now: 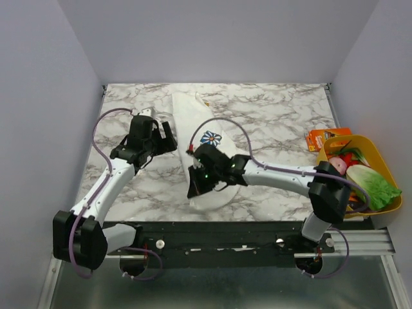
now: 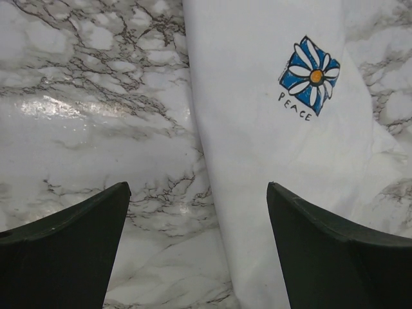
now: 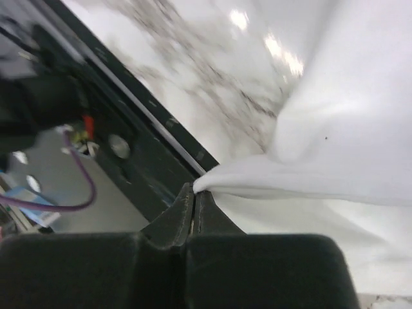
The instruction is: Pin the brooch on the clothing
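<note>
The white T-shirt (image 1: pixel 193 112) lies folded in a long strip on the marble table, its blue-and-white flower print (image 1: pixel 210 137) facing up. My left gripper (image 1: pixel 168 138) is open and empty, hovering over the shirt's left edge; in the left wrist view its fingers (image 2: pixel 77 244) straddle that edge, with the shirt (image 2: pixel 257 141) and print (image 2: pixel 310 76) ahead. My right gripper (image 1: pixel 193 190) is shut on a fold of the shirt's near edge (image 3: pixel 270 177), its fingertips (image 3: pixel 194 187) pinching the cloth well above the table. The brooch is not in view.
A yellow basket (image 1: pixel 389 168) holding toy vegetables stands at the right edge, with an orange packet (image 1: pixel 320 138) behind it. The black mounting rail (image 1: pixel 225 233) runs along the near edge, also showing in the right wrist view (image 3: pixel 129 161).
</note>
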You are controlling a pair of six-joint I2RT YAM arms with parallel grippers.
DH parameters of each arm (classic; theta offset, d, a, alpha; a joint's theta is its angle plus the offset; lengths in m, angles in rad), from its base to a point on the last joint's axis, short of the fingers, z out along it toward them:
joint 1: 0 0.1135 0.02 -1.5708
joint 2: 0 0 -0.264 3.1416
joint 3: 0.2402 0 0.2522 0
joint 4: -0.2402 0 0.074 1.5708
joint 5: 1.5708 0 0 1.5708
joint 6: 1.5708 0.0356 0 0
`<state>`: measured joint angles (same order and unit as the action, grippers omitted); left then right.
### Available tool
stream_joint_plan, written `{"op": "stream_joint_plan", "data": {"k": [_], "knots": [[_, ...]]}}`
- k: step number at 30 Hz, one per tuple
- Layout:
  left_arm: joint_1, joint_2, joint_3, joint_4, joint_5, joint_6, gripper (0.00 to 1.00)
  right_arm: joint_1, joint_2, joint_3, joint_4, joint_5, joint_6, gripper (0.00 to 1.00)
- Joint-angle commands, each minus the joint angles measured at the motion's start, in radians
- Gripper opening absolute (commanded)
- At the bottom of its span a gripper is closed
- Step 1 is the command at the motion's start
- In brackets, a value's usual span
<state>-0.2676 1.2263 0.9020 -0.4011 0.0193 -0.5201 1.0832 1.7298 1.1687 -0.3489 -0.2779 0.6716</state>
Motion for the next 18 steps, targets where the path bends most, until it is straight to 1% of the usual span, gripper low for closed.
{"op": "stream_joint_plan", "data": {"k": [1,3,5,6,7,8,9,11,13,14,17,18], "knots": [[0.005,-0.158,0.023,0.021,-0.053,0.011,0.95,-0.109,-0.18,0.172,0.077,0.037,-0.089,0.0],[0.005,-0.209,0.037,0.019,-0.047,0.014,0.95,-0.172,-0.266,0.241,0.114,0.069,-0.107,0.01],[0.004,-0.226,0.057,0.022,-0.006,0.025,0.95,-0.216,-0.341,0.278,0.129,0.147,-0.119,0.0],[0.004,-0.234,0.061,0.028,0.029,0.026,0.95,-0.224,-0.364,0.308,0.152,0.175,-0.139,0.0],[0.002,-0.235,0.061,0.037,0.057,0.026,0.95,-0.232,-0.383,0.316,0.162,0.25,-0.148,0.0],[0.001,-0.235,0.058,0.074,0.13,0.023,0.95,-0.241,-0.403,0.325,0.168,0.272,-0.152,0.0],[-0.005,-0.231,0.057,0.094,0.155,0.017,0.94,-0.249,-0.43,0.327,0.192,0.31,-0.161,0.0],[-0.059,-0.218,0.057,0.143,0.189,0.017,0.94,-0.269,-0.452,0.319,0.206,0.361,-0.152,0.0],[-0.129,-0.183,0.064,0.163,0.168,0.044,0.94,-0.281,-0.47,0.293,0.223,0.39,-0.133,0.0],[-0.213,-0.168,0.072,0.177,0.13,0.058,0.94,-0.292,-0.476,0.286,0.228,0.393,-0.127,0.0],[-0.323,-0.094,0.068,0.217,0.09,0.086,0.95,-0.318,-0.48,0.255,0.234,0.396,-0.096,0.0],[-0.341,-0.068,0.057,0.234,0.077,0.085,0.95,-0.322,-0.481,0.25,0.238,0.395,-0.09,0.0]]}}
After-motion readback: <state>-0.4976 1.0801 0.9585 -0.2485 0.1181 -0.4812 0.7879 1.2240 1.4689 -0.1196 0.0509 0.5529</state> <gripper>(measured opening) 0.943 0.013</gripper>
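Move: The right fingers already pinch the clothing's near end, some 5 cm above the table; from there the flower print lies about 20 cm ahead and 6 cm to the right, and the clothing's far end 33 cm ahead, 2 cm left. From the open left hand the flower print is roughly 13 cm right, 3 cm ahead and 12 cm below, and the near end 17 cm back and 7 cm right. The right hand whips the still-pinched near end some 40 cm up and forward; left rises, then swings right. ##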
